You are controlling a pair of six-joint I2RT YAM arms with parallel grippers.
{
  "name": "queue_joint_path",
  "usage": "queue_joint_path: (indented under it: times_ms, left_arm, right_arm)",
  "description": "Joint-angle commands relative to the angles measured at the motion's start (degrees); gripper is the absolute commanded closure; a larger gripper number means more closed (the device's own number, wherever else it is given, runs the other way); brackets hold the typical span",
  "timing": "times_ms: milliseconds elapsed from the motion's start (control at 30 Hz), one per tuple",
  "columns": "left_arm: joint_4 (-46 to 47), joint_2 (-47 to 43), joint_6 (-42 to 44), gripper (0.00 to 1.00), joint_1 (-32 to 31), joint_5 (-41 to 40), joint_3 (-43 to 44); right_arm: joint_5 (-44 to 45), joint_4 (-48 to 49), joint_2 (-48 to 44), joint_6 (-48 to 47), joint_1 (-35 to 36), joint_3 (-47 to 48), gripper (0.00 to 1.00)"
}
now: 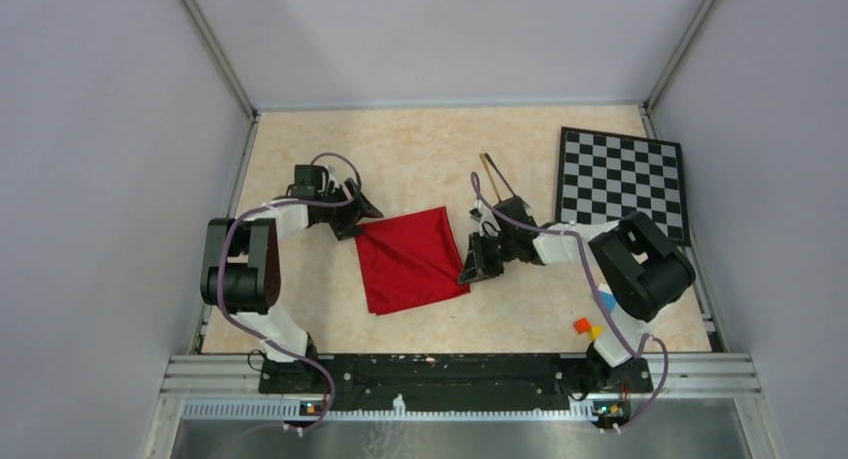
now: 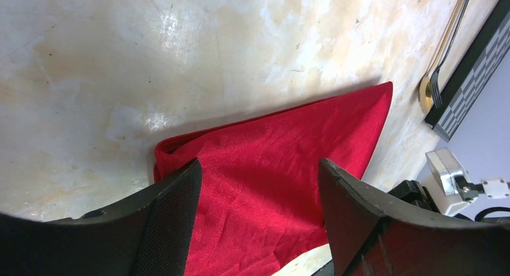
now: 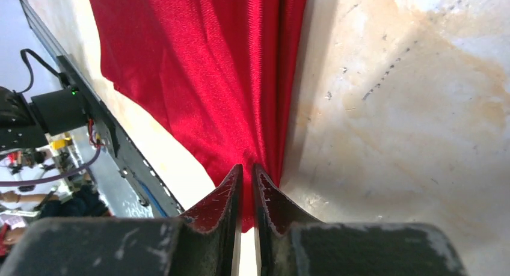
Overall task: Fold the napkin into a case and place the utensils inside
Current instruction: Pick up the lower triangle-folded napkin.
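The deep-red napkin (image 1: pixel 412 259) lies folded on the table's middle, roughly square, its doubled edge showing in the left wrist view (image 2: pixel 282 156). My left gripper (image 1: pixel 355 219) stands open over the cloth's far left corner (image 2: pixel 258 168), fingers straddling it, nothing pinched. At the near right corner my right gripper (image 1: pixel 472 269) has its jaws almost together (image 3: pixel 248 171), and the napkin's (image 3: pixel 204 65) tip runs in between them. The gold spoon (image 2: pixel 426 89) and dark fork (image 2: pixel 438 83) lie side by side beyond the cloth, as the utensils (image 1: pixel 497 184) next to the board.
A black-and-white checkered board (image 1: pixel 622 179) lies at the far right, its edge in the left wrist view (image 2: pixel 475 71). Small coloured blocks (image 1: pixel 590 324) sit by the right arm's base. A metal rail (image 1: pixel 450 374) runs along the near edge.
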Motion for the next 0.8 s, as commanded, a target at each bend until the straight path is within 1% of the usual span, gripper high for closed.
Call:
queue_joint_path:
  times_ms: [0,233,333,400,433,467,567,600,633,667,733,767]
  left_arm:
    - [0.04,-0.67,1.5,0.23,0.07,-2.91,0.4]
    - [-1.12,-4.37,2.11,0.22,-0.35,-1.74,-1.9]
    - [-2.82,-7.9,2.93,0.21,-0.63,0.83,-2.63]
    - [-4.79,-11.5,3.97,0.19,-0.63,2.48,-2.69]
    - [-6.03,-13.9,4.96,0.18,-0.6,2.56,-2.41]
    - [-8.25,-15.7,6.23,0.16,-0.49,1.34,-1.64]
    - [-13.97,-19.65,9.73,0.12,0.83,-1.75,1.24]
    - [-15.19,-20.61,10.33,0.11,2.78,-1.86,1.98]
    - [-15.7,-21.59,10.87,0.07,4.29,-1.75,2.39]
    - [-16.21,-22.33,11.27,0.03,5.63,-2.17,2.75]
    - [-16.68,-23.42,11.78,0.01,8.5,-3.83,3.38]
    - [-16.79,-23.7,11.78,0.01,9.79,-4.73,3.46]
  right_arm:
    - [9.28,-4.34,-3.94,-5.42,-0.35,-1.16,0.89]
    - [21.4,-12.13,-7.2,-12.39,-0.36,1.84,0.88]
    - [24.0,-15.57,-7.82,-15.35,-0.3,5.16,0.86]
    - [24.81,-17.7,-10.33,-15.7,1.09,8.17,0.81]
    - [28.45,-19.71,-11.4,-16.21,2.74,10.17,0.77]
    - [31.38,-21.75,-12.38,-16.74,5.08,12.29,0.7]
    - [37.6,-26.78,-12.71,-16.83,12.21,18.61,0.53]
    - [38.32,-28.16,-11.93,-15.74,14.34,20.5,0.4]
    - [37.88,-28.84,-10.66,-14.36,16.56,22.07,0.24]
    - [36.44,-28.93,-9.22,-12.57,18.52,23.33,0.19]
    - [34.04,-29.13,-5.25,-8.73,23.06,26.3,0.17]
    - [34.25,-30.4,-2.7,-7.75,24.94,28.86,0.17]
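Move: The right fingers, shut, are down on the napkin's near-right side; its middle lies about 11 cm to their left, 2 cm ahead and a centimetre below. From the right hand, the spoon is some 19 cm ahead and 7 cm right, with the fork a centimetre farther right. From the left hand, the napkin's middle is roughly 7 cm back, 9 cm right and 2 cm below. Shut right fingers push the napkin's near-right side about 6 cm forward-right, then both hands rise 10 cm, opening. ##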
